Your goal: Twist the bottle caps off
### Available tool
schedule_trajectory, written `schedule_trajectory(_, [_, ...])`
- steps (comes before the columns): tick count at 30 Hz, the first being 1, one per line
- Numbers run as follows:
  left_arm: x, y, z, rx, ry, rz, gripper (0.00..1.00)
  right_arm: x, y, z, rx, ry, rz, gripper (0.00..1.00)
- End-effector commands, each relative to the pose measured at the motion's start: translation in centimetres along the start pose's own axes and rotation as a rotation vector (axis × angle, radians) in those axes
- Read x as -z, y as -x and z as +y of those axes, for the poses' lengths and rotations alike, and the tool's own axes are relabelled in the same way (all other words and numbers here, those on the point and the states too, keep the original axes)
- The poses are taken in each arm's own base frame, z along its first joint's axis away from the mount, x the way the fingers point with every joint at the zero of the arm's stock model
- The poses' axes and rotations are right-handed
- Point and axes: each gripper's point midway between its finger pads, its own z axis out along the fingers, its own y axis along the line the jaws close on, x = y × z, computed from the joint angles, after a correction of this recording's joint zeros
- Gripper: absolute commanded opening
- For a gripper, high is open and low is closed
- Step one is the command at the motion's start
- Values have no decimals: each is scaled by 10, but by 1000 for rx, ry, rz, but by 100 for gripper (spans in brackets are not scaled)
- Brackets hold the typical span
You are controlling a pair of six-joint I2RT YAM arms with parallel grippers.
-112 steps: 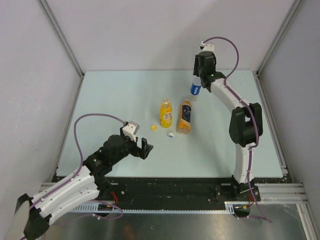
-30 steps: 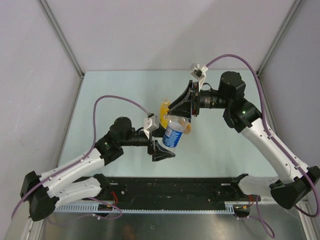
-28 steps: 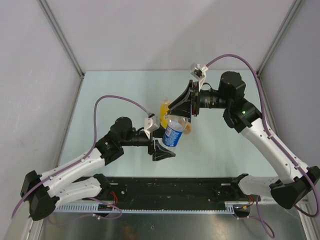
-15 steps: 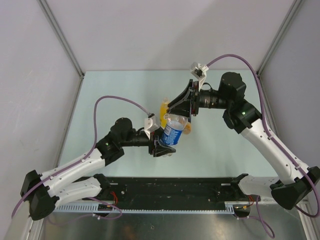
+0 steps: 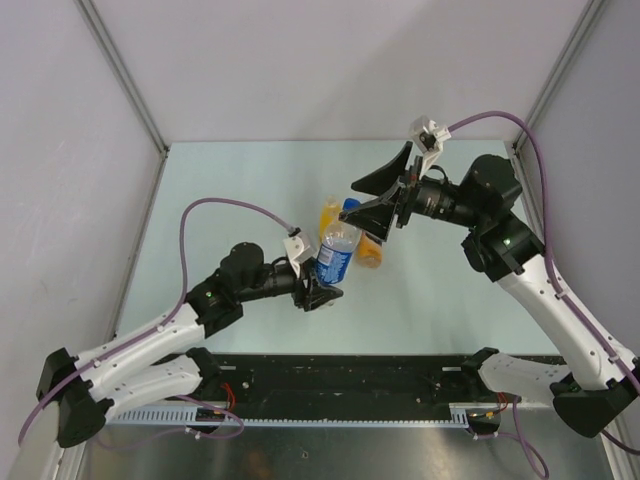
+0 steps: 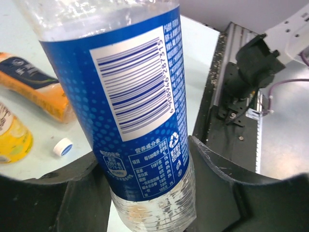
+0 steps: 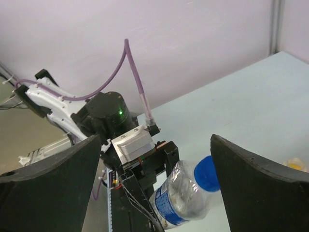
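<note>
My left gripper is shut on the lower body of the clear bottle with the blue label and holds it up off the table, its fingers pressed against both sides. The blue cap sits on the bottle's neck. My right gripper is open wide, its fingers on either side of the cap without touching it. On the table behind lie the yellow bottle and the orange bottle. A loose white cap lies near them.
The pale table is walled by grey panels at the back and both sides. A black rail with the arm bases runs along the near edge. Both arms reach over the middle of the table.
My left gripper closed on the bottle's lower body. My right gripper let go of the bottle's top, opened wide and drew back to the right. The bottle stays held by the left gripper alone.
</note>
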Motion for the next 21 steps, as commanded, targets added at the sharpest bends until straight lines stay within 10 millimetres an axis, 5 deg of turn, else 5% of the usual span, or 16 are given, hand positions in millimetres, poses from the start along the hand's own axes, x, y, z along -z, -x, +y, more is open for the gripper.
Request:
schedule_trajectory(1, [8, 0, 19, -19, 129, -5, 21, 6, 18, -10, 11, -108, -86, 99])
schedule_trajectory(12, [23, -21, 59, -24, 463, 93, 15, 5, -7, -77, -143, -405, -65, 99])
schedule_trajectory(21, [32, -28, 74, -123, 725, 183, 11, -5, -34, -100, -204, -456, 4, 96])
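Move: A little beyond the right hand's open fingertips, the blue cap lies about 4 cm ahead, 3 cm to the left and some 7 cm lower. On the table roughly 35 cm below that hand, the opened yellow bottle stands about 16 cm ahead and 6 cm left, the orange one about 13 cm ahead and 5 cm right. From the left hand, which already holds the water bottle low down, the cap is some 9 cm ahead, 5 cm right and 14 cm up. Keeping its grip on the lower part of the water bottle, the left hand sinks some 6 cm while easing left and forward, rolling with its left side rising and turning counter-clockwise. Above it the empty right hand, fingers staying wide open, sweeps about 8 cm forward and then down nearly 6 cm, swinging clockwise some 20 degrees to bring the blue cap into line between its fingers. ##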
